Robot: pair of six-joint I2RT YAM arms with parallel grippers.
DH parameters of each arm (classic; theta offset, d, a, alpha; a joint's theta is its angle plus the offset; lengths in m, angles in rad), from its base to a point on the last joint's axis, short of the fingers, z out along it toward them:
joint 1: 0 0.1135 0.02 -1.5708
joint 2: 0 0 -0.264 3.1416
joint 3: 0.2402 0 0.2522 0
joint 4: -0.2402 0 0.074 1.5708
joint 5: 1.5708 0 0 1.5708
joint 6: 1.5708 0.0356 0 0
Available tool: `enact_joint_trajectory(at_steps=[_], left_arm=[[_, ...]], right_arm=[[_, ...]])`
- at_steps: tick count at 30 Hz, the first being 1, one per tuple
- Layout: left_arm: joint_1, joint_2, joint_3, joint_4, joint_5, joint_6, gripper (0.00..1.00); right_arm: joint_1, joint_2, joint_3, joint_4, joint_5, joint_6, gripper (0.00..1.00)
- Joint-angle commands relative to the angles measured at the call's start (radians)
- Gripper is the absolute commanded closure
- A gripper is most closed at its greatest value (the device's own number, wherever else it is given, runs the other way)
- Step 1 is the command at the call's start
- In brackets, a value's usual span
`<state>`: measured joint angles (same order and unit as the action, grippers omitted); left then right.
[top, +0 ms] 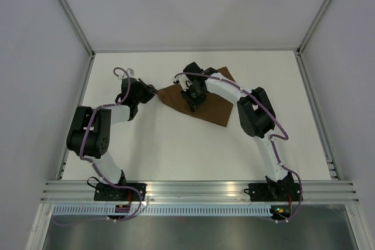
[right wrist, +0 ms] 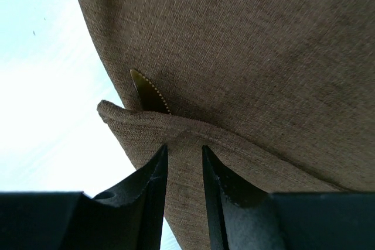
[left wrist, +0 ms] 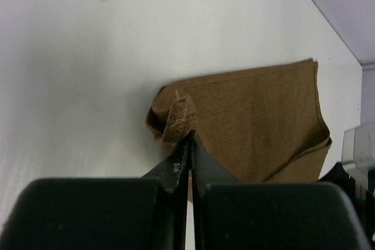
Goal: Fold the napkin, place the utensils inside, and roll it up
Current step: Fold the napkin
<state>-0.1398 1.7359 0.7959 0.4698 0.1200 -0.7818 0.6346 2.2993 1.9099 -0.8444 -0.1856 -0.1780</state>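
The brown napkin [top: 212, 108] lies folded at the back middle of the white table. In the left wrist view my left gripper [left wrist: 188, 140] is shut on a crumpled corner of the napkin [left wrist: 258, 127], at its left tip [top: 154, 93]. My right gripper [top: 193, 99] is over the napkin's middle. In the right wrist view its jaws [right wrist: 183, 151] stand partly apart, holding nothing, with a fold of the napkin [right wrist: 263, 57] beneath the tips. The serrated yellow-green tip of a utensil [right wrist: 150, 95] pokes out from under that fold. The remainder of the utensil is hidden in the cloth.
White walls and metal frame posts [top: 70, 10] enclose the table [top: 176, 150] on three sides. An aluminium rail [top: 199, 190] runs along the near edge by the arm bases. Part of the right arm [left wrist: 357, 150] shows at the right edge of the left wrist view.
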Motion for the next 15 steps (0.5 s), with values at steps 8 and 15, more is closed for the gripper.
enact_joint_trajectory(at_steps=[8,15], left_arm=[[-0.127,-0.062,0.117,0.129,0.262,0.318,0.97],[-0.279,-0.010,0.285,-0.074,0.345,0.591,0.96]], right_arm=[[-0.124,-0.158,0.135,-0.056,-0.029,0.035,0.62],[-0.239,-0.291,0.034,-0.054,-0.094,0.037,0.61]])
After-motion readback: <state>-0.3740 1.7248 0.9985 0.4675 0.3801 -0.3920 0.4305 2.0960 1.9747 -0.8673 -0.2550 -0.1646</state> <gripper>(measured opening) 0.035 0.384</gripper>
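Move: Over the table, some 5 cm up, the left hand already pinches the napkin's left corner; the napkin's middle lies about 20 cm to its right and level with it. The knife tip, peeping from under the fold, is some 12 cm right and 3 cm back. The right hand hovers low at the fold: the napkin's middle is about 6 cm ahead and 4 cm right, the knife tip 3 cm ahead and 4 cm left. Sweeping right some 14 cm and climbing about 8 cm, the left hand keeps its shut grip and carries the corner over the napkin towards its middle, gathering speed while the wrist turns clockwise some 35 degrees and its fingers tip up. The right hand clears off the fold, rising about 12 cm while going forward and right, its fingers staying partly open. ##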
